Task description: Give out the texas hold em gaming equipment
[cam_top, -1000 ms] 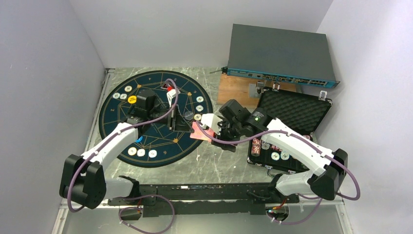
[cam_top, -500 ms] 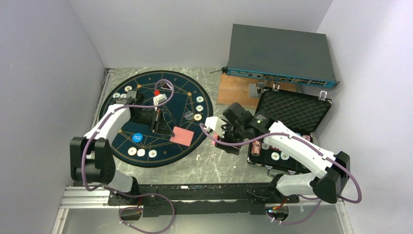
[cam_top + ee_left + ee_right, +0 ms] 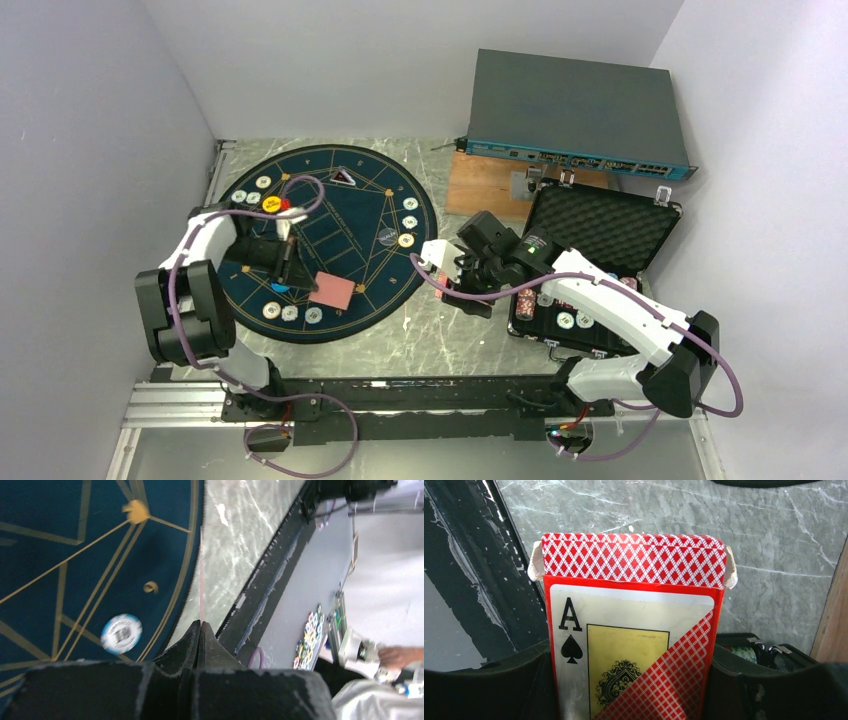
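Note:
My left gripper is shut on a red-backed playing card, held just over the near part of the navy mat. In the left wrist view the card shows edge-on as a thin pink line from the closed tips, with a whitish chip on the mat below. My right gripper hangs over the marble table between mat and case. Its jaws are closed on a red card box with an ace of spades face and open top flaps. Chips and a yellow disc lie round the mat's rim.
The black foam-lined case stands open at the right with chips in its tray. Behind it are a wooden board and a grey network switch. White walls close in both sides. The black rail runs along the near edge.
My left arm has swung left and nearer across the mat, carrying the red card away from the right gripper. The right arm has stayed almost still with the card box.

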`<state>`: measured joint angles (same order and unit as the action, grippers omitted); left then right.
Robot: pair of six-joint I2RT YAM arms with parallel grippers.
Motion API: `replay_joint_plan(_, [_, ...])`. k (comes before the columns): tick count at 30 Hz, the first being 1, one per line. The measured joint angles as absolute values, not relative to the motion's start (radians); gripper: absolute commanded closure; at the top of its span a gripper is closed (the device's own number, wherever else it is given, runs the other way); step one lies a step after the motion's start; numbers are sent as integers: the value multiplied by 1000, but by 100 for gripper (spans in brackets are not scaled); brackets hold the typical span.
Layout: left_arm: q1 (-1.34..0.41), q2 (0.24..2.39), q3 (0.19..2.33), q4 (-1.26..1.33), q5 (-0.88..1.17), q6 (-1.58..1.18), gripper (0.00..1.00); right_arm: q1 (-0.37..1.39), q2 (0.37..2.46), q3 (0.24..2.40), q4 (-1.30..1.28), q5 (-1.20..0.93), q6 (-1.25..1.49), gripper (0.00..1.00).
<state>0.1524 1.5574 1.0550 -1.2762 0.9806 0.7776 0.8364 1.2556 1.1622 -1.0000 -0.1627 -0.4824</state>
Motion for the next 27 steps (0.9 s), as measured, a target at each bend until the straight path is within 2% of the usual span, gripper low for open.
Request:
replay_joint_plan(8, [603,1610,1061,-1162,975,661,100,836,1256,1162,-1000,-163,-482,100])
replay_joint_plan(14, [846,1644,1054,-970,970,492,100,836,1256,1162,-1000,-163,-482,100])
replay_joint_plan(19, [913,1666,1021,-866,922,377,100,836,1256,1162,-1000,-166,-482,100])
replay_joint_plan(27, [899,1749,1024,-820,787,319,100,836,1256,1162,-1000,-166,-482,100])
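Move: The left hand already holds a playing card; seat 1's number at the mat's left edge lies roughly 23 cm to its left, 9 cm ahead and 13 cm below. At about that depth, the blue button lies some 10 cm left and 8 cm ahead, and the nearer-edge chips lie about 13, 8 and 2 cm left, all level with the hand. From the right hand, holding the card box, that number is about 60 cm left and 13 cm ahead, 17 cm down. The left arm sweeps the pinched card about 23 cm to the left towards seat 1, passing above and between the blue button and the chip row, edging some 5 cm forward and swinging the hand roughly 60 degrees counter-clockwise. As the sideways sweep slows it goes over into sinking, about 8 cm down in all and mostly late, while the fingers stay shut and tip further down, bringing the card's free end low over the mat, where it seems to touch. ##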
